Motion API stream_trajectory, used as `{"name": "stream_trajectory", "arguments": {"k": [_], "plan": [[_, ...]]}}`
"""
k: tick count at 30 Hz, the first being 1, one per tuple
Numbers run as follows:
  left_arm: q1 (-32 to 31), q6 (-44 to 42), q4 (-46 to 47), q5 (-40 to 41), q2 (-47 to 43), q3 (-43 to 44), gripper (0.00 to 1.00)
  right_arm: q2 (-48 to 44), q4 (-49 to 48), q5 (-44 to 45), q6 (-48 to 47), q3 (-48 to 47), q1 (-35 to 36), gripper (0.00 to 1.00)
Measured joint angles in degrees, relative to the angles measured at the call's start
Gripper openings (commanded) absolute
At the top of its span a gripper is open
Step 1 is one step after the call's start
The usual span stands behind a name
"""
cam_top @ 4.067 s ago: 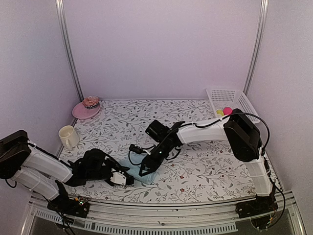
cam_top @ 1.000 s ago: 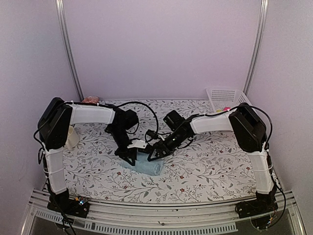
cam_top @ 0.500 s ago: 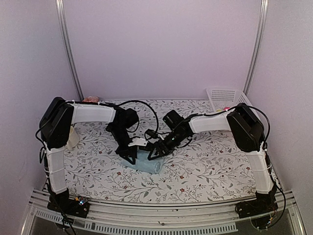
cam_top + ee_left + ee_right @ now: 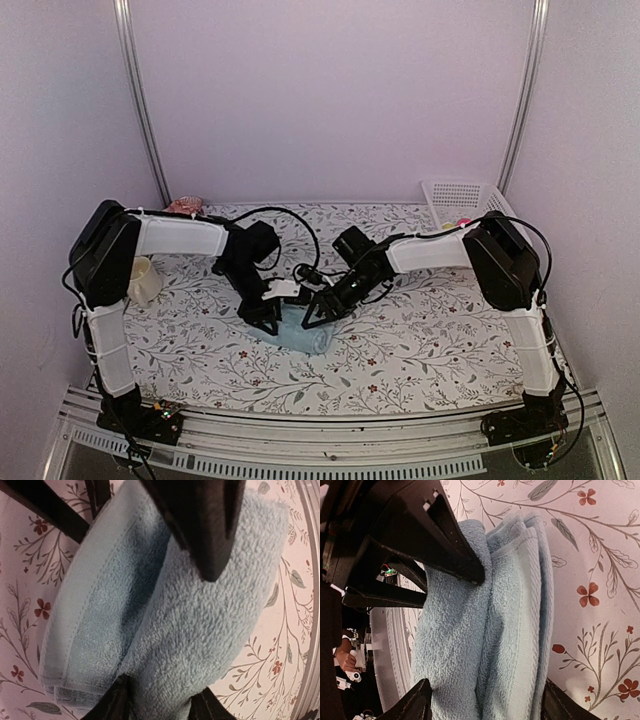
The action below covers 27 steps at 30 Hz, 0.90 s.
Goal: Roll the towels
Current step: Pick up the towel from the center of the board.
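Note:
A pale aqua towel (image 4: pixel 303 335) lies rolled up on the flowered table (image 4: pixel 420 340), left of the middle. My left gripper (image 4: pixel 262 314) comes down on its left end. In the left wrist view the thick roll (image 4: pixel 200 630) fills the gap between my fingertips (image 4: pixel 114 704), which press it from both sides. My right gripper (image 4: pixel 318 310) stands at the towel's right end. In the right wrist view its fingers (image 4: pixel 420 702) straddle the whole towel (image 4: pixel 485 645), wide apart. The two grippers' fingers nearly meet over the towel.
A cream mug (image 4: pixel 143 282) stands at the left edge, half behind my left arm. A pink bowl sits at the back left corner. A white basket (image 4: pixel 468 204) holding coloured balls sits at the back right. Metal rails border the near edge.
Since four seconds ago my left arm has come up from the front left to the towel. Over the last second its jaws have loosened on the roll and the right jaws are wider open than four seconds ago.

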<state>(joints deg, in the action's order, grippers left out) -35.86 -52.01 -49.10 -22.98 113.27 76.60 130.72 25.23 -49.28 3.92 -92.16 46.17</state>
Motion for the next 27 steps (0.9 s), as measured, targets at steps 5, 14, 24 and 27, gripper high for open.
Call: {"name": "stream_trajectory", "arguments": {"k": [5,14,24,27], "plan": [[0.1,2.8,4.0,2.5,-2.1,-1.8,0.58,0.0,-0.3,-0.7,0.0,0.0,0.0,0.71],[0.6,5.7,8.9,5.4,-4.0,-3.6,0.97,0.0,-1.0,-2.0,0.1,0.0,0.0,0.73],[0.6,11.4,10.9,6.2,-4.5,-3.7,0.97,0.0,-2.6,-3.0,0.6,0.0,0.0,0.74],[0.6,13.4,11.6,6.8,-5.3,-3.7,0.97,0.0,-3.0,-3.0,1.2,0.0,0.0,0.74]]}}
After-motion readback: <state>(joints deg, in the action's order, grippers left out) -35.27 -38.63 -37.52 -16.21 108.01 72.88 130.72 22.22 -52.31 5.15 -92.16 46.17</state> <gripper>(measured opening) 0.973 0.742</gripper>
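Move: The left gripper, part-open, has the left end of the rolled light-blue towel between its fingers; the towel's middle lies about 6 cm to its right, level fore and aft, some 1 cm lower. The towel's loose flap lies about 3 cm ahead and 4 cm to the right. The mug stands roughly 28 cm left and 11 cm ahead. From the right gripper, around the towel's other part, the middle is about 3 cm left and 1 cm back. Bring the left gripper forward about 4 cm across the towel's left end, spreading its fingers nearly to full width to free the roll, so one stands beyond the loose flap and the other stays at the roll's near side. Lift it nearly 2 cm, swing its fingertips forward and turn it about 15 degrees counter-clockwise. Keep the right gripper's fingers either side of the towel, easing up about 1 cm. ##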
